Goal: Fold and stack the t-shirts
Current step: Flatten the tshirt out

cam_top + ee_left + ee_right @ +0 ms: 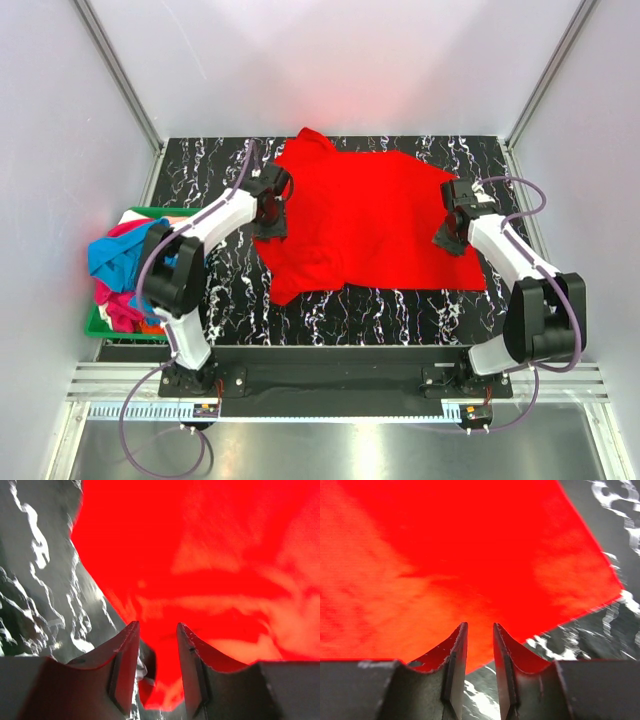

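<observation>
A bright red t-shirt [370, 220] lies spread out flat on the black marble table [240, 300]. My left gripper [268, 222] is low over the shirt's left edge. In the left wrist view its jaws [157, 625] stand apart, with the red cloth [200, 555] lying loose under and between them. My right gripper [447, 240] is at the shirt's right edge. Its jaws [480, 625] are a little apart, with bare table showing between them and the red cloth [445, 555] just past the tips. Neither gripper pinches the cloth.
A green bin [95, 325] stands off the table's left side. It holds a heap of crumpled shirts, blue [110, 255] and pink [120, 308], with a bit of orange. White walls close in the table at the back and on both sides.
</observation>
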Tool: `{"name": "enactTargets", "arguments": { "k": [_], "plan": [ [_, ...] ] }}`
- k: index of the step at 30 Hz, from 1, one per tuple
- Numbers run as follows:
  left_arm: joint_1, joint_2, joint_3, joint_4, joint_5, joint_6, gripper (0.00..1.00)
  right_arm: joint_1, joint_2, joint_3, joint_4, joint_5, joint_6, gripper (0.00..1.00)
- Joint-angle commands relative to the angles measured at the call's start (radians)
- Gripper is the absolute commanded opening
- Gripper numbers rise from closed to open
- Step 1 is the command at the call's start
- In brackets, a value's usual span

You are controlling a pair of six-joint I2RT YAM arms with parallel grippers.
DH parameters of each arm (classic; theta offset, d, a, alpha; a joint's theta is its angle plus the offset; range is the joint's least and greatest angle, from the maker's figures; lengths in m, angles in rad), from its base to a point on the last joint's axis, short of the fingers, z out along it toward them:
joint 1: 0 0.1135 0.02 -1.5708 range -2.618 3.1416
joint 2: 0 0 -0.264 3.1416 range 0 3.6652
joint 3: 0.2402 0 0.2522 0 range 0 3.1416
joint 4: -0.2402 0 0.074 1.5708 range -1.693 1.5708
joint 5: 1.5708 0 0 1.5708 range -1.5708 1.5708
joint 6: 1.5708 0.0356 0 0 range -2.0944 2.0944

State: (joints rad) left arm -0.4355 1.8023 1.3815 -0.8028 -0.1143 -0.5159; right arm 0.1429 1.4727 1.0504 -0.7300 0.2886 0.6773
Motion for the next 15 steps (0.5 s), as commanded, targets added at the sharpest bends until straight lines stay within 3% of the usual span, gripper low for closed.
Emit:
{"name": "enactTargets", "arguments": {
  "k": [1,7,15],
  "plan": [
    [0.006,0.086,0.036,-0.010,-0.083,0.008,0.40,-0.003,0.043,0.023,0.127,-0.085,-0.024,0.34],
    [0.058,0.224,0.132,-0.006,-0.059,0.001,0.40,-0.003,0.205,0.059,0.230,-0.111,-0.081,0.34],
    [0.139,0.449,0.460,-0.033,0.016,0.036,0.41,-0.003,0.424,0.148,0.320,-0.105,-0.160,0.34]
  ]
}}
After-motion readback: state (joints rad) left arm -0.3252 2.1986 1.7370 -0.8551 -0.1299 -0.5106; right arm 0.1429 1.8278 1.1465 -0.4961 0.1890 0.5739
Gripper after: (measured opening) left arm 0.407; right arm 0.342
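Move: The left hand hovers over the left part of the t-shirt, its cloth about 6 cm below and 1 cm ahead, 2 cm to the left; the shirt's left edge bends some 5 cm ahead and 5 cm left, and its near-left corner lies 13 cm back and 2 cm right. The right hand's spot on the cloth is about 5 cm ahead, 2 cm left and 8 cm below; the near-right corner lies 8 cm back, 11 cm right. Both part-open grippers sink 6 to 7 cm onto the t-shirt and sweep forward, about 6 to 8 cm. ##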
